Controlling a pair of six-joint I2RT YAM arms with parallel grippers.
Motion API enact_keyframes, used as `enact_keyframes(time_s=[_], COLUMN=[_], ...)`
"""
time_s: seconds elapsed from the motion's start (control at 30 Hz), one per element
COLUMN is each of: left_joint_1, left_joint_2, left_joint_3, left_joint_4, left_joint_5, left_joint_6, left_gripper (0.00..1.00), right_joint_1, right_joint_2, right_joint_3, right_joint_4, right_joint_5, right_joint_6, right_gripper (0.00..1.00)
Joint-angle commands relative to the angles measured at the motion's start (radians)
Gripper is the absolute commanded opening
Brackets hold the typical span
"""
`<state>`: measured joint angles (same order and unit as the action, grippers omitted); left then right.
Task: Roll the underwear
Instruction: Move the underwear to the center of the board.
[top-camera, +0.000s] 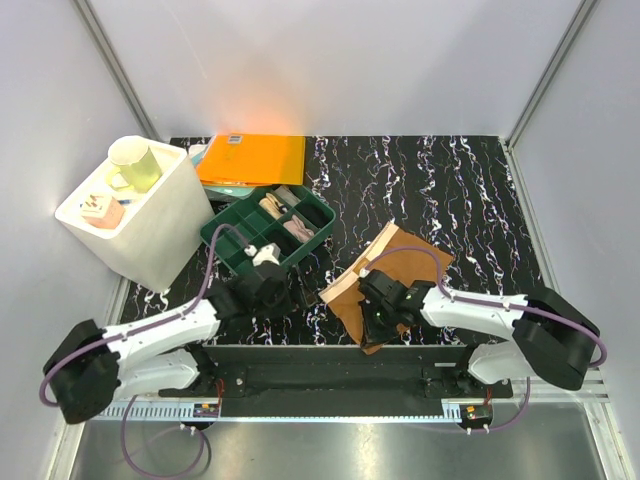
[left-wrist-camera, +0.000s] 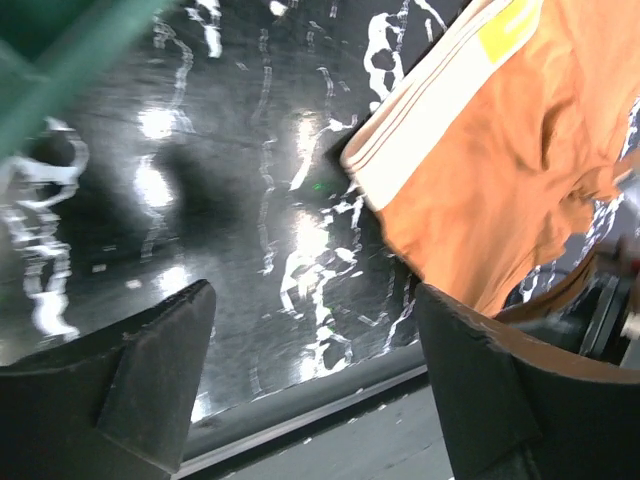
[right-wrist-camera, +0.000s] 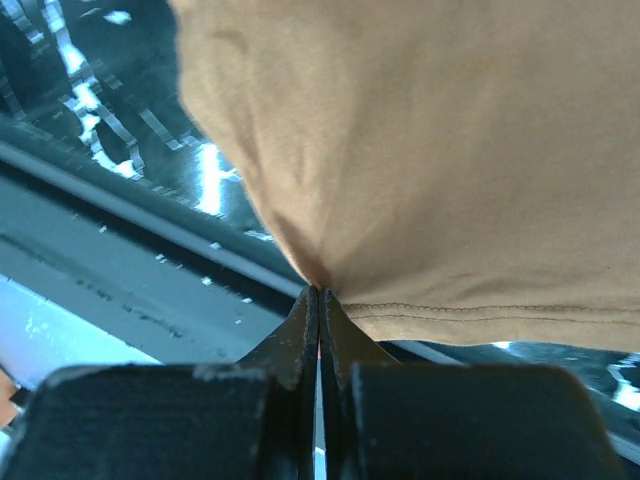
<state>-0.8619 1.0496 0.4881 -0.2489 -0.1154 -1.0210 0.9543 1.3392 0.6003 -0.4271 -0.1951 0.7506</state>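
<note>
The brown underwear (top-camera: 400, 272) lies rumpled on the black marbled table, its pale waistband (top-camera: 342, 288) toward the left. My right gripper (top-camera: 374, 328) sits at the garment's near edge. In the right wrist view the jaws are shut on a pinch of the brown fabric (right-wrist-camera: 420, 150) at the hem, with the gripper (right-wrist-camera: 320, 293) down at the table. My left gripper (top-camera: 287, 297) hovers just left of the waistband. In the left wrist view it (left-wrist-camera: 315, 345) stands open over bare table, and the striped waistband (left-wrist-camera: 430, 110) lies beyond its right finger (left-wrist-camera: 480, 380).
A green compartment tray (top-camera: 224, 236) with small items stands behind the left gripper. A white bin (top-camera: 165, 225) holding a green mug (top-camera: 135, 163) is at the far left, with an orange folder (top-camera: 252, 158) behind. The table's front edge runs right below both grippers.
</note>
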Motion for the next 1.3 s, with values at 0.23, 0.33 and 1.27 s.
enact_keyframes(time_s=[0.23, 0.33, 1.27], left_joint_1=[-0.143, -0.144, -0.152], left_joint_2=[0.329, 0.381, 0.458], left_joint_3=[0.099, 0.122, 0.179], left_joint_4=[0.169, 0.189, 0.063], left_joint_5=[-0.083, -0.099, -0.308], left_joint_6=[-0.287, -0.301, -0.323], left_gripper=[0.77, 0.74, 0.38], right_joint_1=[0.047, 0.047, 0.047], right_joint_2=[-0.106, -0.136, -0.141], right_joint_3=[-0.053, -0.076, -0.099], right_joint_4=[0.074, 0.077, 0.102], right_joint_5=[0.006, -0.001, -0.033], right_joint_6=[0.038, 0.033, 0.020], right_gripper=[0.00, 0.00, 0.00])
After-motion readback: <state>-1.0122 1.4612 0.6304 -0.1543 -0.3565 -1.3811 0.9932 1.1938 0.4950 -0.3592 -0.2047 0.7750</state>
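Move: The near-left waistband corner of the underwear lies about 4 cm ahead of the left gripper, 5 cm to its right and 5 cm below. The green organizer's middle stands some 18 cm ahead of that gripper and 8 cm to its left, and the hem corner pinched by the right gripper is about 17 cm to its right and 10 cm back. From the right gripper, the waistband corner is roughly 13 cm ahead and 11 cm left. Bring the left gripper down and to the right about 7 cm towards the waistband's near-left corner, then ease it some 3 cm forward and 2 cm back left, still sinking slightly. Turn it about 15 degrees counter-clockwise and narrow the wide-open fingers to under half, one on either side of the corner. Keep the right gripper shut on the hem corner, drawing it slightly back. ##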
